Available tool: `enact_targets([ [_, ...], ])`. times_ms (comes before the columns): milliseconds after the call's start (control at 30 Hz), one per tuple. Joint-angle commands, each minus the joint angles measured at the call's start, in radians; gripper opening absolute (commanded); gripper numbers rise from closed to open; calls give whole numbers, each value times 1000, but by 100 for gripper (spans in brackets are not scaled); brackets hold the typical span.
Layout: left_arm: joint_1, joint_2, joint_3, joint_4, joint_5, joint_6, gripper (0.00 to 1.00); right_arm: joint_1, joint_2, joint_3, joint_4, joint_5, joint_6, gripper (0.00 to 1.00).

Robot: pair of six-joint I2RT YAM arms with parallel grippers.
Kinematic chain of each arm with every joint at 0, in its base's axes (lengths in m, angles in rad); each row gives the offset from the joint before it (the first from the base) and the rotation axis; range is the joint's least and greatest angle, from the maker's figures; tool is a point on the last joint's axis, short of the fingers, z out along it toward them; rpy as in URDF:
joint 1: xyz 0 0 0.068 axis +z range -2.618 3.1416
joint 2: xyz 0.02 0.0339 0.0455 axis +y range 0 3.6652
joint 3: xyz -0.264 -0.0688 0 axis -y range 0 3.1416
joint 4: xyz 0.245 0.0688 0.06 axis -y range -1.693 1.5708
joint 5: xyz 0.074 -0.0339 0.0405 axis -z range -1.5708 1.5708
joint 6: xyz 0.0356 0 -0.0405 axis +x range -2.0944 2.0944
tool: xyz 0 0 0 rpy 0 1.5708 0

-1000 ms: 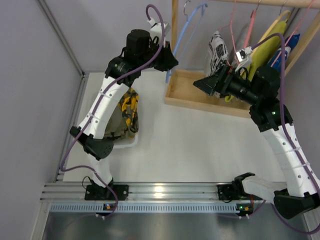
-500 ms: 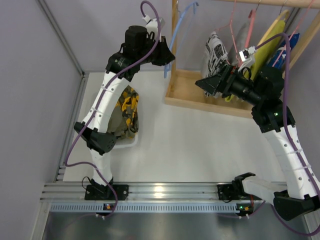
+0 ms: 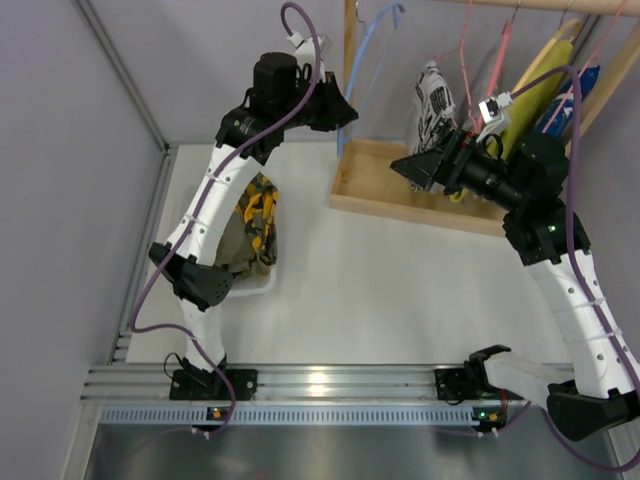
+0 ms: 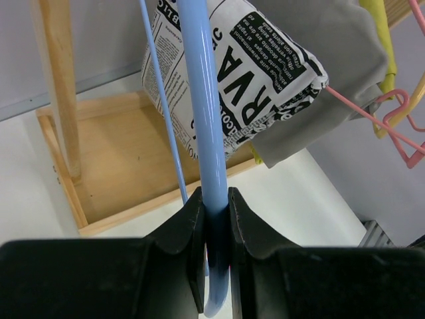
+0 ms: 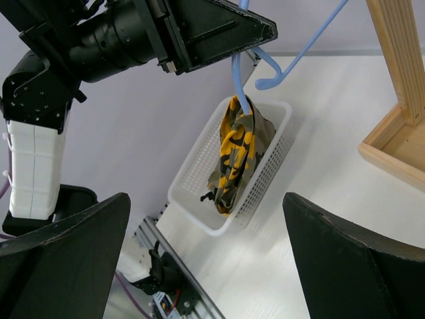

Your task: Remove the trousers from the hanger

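Note:
The trousers (image 3: 255, 222) lie crumpled in a white basket (image 3: 262, 285) at the left, off the hanger; they also show in the right wrist view (image 5: 236, 156). The bare light blue hanger (image 3: 366, 50) is held in the air beside the wooden post of the rack. My left gripper (image 3: 338, 108) is shut on the hanger's blue rod (image 4: 202, 100), which is pinched between the fingers (image 4: 192, 226). My right gripper (image 3: 410, 168) is open and empty in front of the rack, and faces the left gripper (image 5: 246, 30) and the hanger (image 5: 299, 50).
A wooden rack with a tray base (image 3: 400, 195) and upright post (image 3: 349, 60) stands at the back right. On it hang pink hangers (image 3: 497, 60), a black-and-white printed garment (image 3: 435, 100) and a lime-green garment (image 3: 535, 95). A wall closes the left side.
My left gripper still holds the blue hanger and has moved only slightly. My right gripper has shifted slightly and stays open.

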Motion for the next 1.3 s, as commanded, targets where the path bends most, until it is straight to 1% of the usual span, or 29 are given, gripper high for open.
enact_targets([
  [0,-19,-102,-38,226,25,-34,0,-12,-24,9,59,-10,-5,99],
  [167,-31,-145,-95,223,13,-66,0,-12,-24,-5,67,-14,2,99],
  [200,-29,-158,-122,224,19,-74,0,-14,-26,-6,68,-17,-1,99],
  [267,-31,-161,-129,226,30,-71,0,-15,-24,-6,68,-17,1,99],
  [300,-29,-156,-114,229,34,-66,0,-17,-27,-6,70,-19,-1,99],
  [367,-29,-146,-86,240,92,-60,0,-17,-26,-9,70,-22,-2,99],
  [467,-28,-89,-22,259,145,-91,0,-20,-21,-9,70,-26,1,99],
  [567,-8,-37,9,302,209,-175,0,-20,-21,-9,72,-29,1,100],
  [700,7,35,64,324,275,-220,0,-25,-26,-9,62,-31,-8,99],
  [867,33,95,77,436,323,-307,0,-35,-30,-17,55,-34,-14,99],
  [1267,58,164,101,534,288,-413,0,-43,-26,-23,53,-37,-7,99],
])
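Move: The left hand holds the empty blue hanger; the free stretch of rail it is being taken to lies about 14 cm ahead, 6 cm to the right and 14 cm up. The rack's left post stands some 14 cm straight ahead, and the white printed trousers hang roughly 16 cm to the right and 8 cm ahead, a little lower. From the idle right hand, that rail spot is about 28 cm ahead, 5 cm left and 13 cm up. Keeping its pinch, the left hand draws back and up 5 cm, then swings forward-right 6 cm, turning clockwise. ##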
